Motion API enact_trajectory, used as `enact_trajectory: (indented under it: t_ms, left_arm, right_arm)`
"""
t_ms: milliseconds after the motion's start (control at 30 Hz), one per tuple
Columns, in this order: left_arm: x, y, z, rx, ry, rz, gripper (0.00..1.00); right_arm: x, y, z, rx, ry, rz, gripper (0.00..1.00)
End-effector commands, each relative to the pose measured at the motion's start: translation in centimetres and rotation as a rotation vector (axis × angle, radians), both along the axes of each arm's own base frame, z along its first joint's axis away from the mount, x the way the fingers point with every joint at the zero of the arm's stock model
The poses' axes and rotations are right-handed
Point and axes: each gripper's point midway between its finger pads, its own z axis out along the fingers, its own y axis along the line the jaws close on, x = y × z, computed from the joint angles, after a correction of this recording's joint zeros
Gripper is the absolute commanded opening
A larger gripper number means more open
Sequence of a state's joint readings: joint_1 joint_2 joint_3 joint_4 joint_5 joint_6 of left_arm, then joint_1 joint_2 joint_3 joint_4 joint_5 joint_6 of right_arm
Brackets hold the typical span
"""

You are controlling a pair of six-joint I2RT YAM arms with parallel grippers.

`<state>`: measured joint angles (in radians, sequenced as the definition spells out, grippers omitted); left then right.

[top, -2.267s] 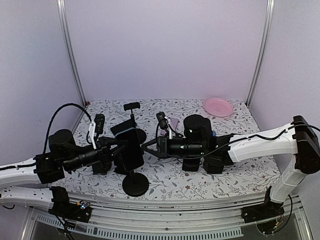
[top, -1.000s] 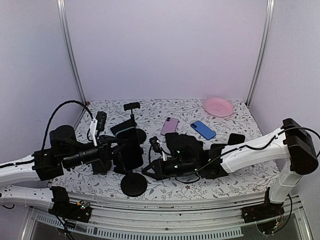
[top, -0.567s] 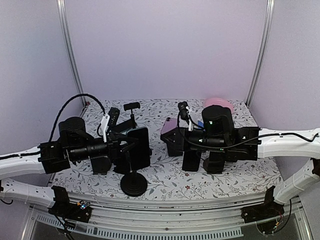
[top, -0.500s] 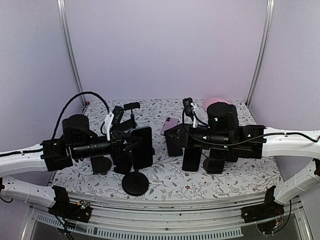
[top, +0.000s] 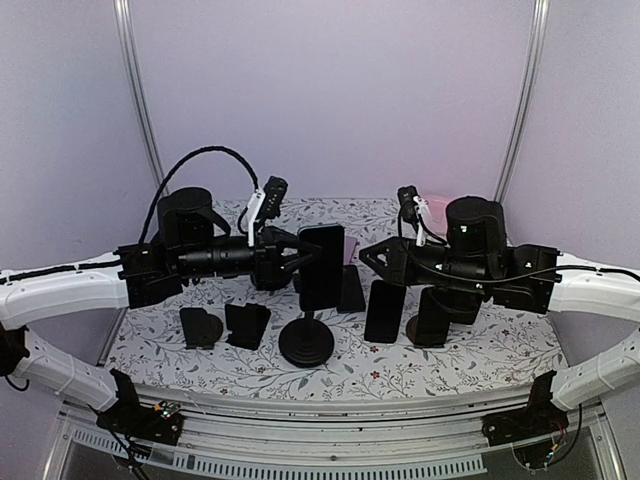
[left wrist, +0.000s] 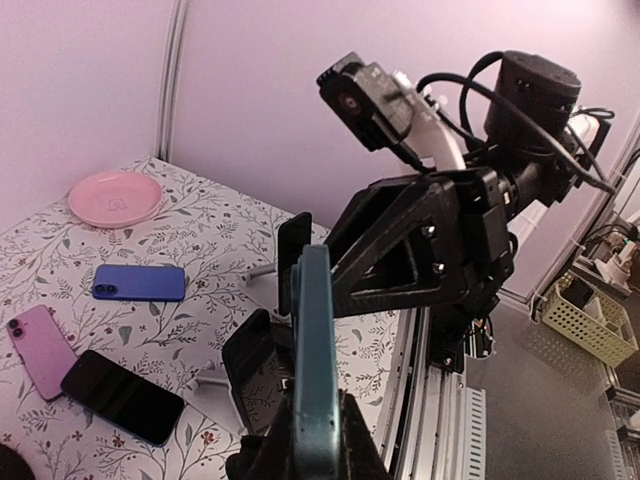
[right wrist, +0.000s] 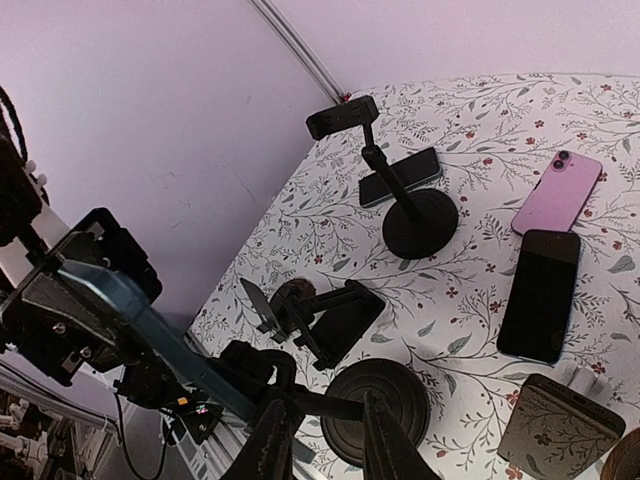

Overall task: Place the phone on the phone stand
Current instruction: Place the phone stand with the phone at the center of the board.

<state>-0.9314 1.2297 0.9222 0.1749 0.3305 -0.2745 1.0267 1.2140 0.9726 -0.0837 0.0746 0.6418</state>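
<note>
A teal phone (top: 322, 265) is held upright and edge-on by my left gripper (top: 298, 262), which is shut on its upper part. Its lower end sits at the head of a black phone stand (top: 306, 343) with a round base and thin stem; I cannot tell whether it is seated in the clamp. My right gripper (top: 372, 255) hovers just right of the phone. In the right wrist view its fingers (right wrist: 325, 440) stand slightly apart above the stand's base (right wrist: 385, 408), gripping nothing. The phone (right wrist: 150, 325) shows to the left there.
A second clamp stand (right wrist: 415, 220) is at the back left. Folding stands (top: 226, 324) sit near the left, dark upright holders (top: 408, 313) under the right arm. A black phone (right wrist: 540, 295), pink phone (right wrist: 557, 192), blue phone (left wrist: 138, 282) and pink plate (left wrist: 115, 197) lie behind.
Both arms have risen. The left arm carried the phone up and to the right, and the round-based stand shifted right. The right gripper's fingers parted a little.
</note>
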Motion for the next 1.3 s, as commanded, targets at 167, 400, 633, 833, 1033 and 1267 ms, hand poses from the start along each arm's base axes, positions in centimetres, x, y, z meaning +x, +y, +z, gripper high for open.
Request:
enact_trajectory:
  t_ms: [167, 400, 633, 833, 1033, 1267]
  left_arm:
    - [2.4, 0.7, 4.6, -0.164, -0.141, -0.179, 0.0]
    - [2.5, 0.8, 4.0, -0.219, -0.148, -0.292, 0.0]
    - [3.6, 0.4, 2.6, -0.219, -0.099, -0.327, 0.0]
    - [3.9, 0.7, 1.4, -0.212, -0.085, -0.353, 0.0]
    - [4.5, 0.6, 0.6, -0.203, -0.073, -0.372, 0.0]
    - [5.6, -0.1, -0.8, -0.184, -0.034, -0.388, 0.0]
  right_arm:
    - [0.6, -2.7, 1.3, -0.008, -0.047, -0.046, 0.27]
    - [0.9, -3.0, 0.9, -0.025, -0.041, -0.052, 0.28]
    - [0.9, -3.0, 0.5, -0.03, -0.031, -0.052, 0.28]
    - [0.8, -2.9, 0.2, -0.033, -0.023, -0.046, 0.28]
    - [0.9, -2.9, 0.2, -0.037, -0.021, -0.047, 0.28]
    - [0.8, -3.2, 0.3, -0.035, -0.021, -0.056, 0.28]
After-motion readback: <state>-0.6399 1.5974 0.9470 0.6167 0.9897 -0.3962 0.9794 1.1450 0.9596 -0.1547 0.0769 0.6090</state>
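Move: The left hand pinches the phone's left edge, with the phone already on its round-based stand; the clear spot near the board's middle lies about 6 cm ahead, 4 cm to the right and 31 cm below. Around it, from this hand, a black phone lies about 19 cm ahead and 12 cm right, and a standing phone is 4 cm ahead, 18 cm right. From the empty right hand, the clear spot is about 4 cm ahead, 9 cm left and 28 cm down. Forward about 5 cm, mostly at the start and sinking slightly, the left hand carries phone and stand towards the clear spot. It hovers there while turning some 20 degrees clockwise, then sinks again, ending about 4 cm lower with its pinch kept. The right hand, fingers still parted, eases a few centimetres to its right, away from the phone, and then waits. ##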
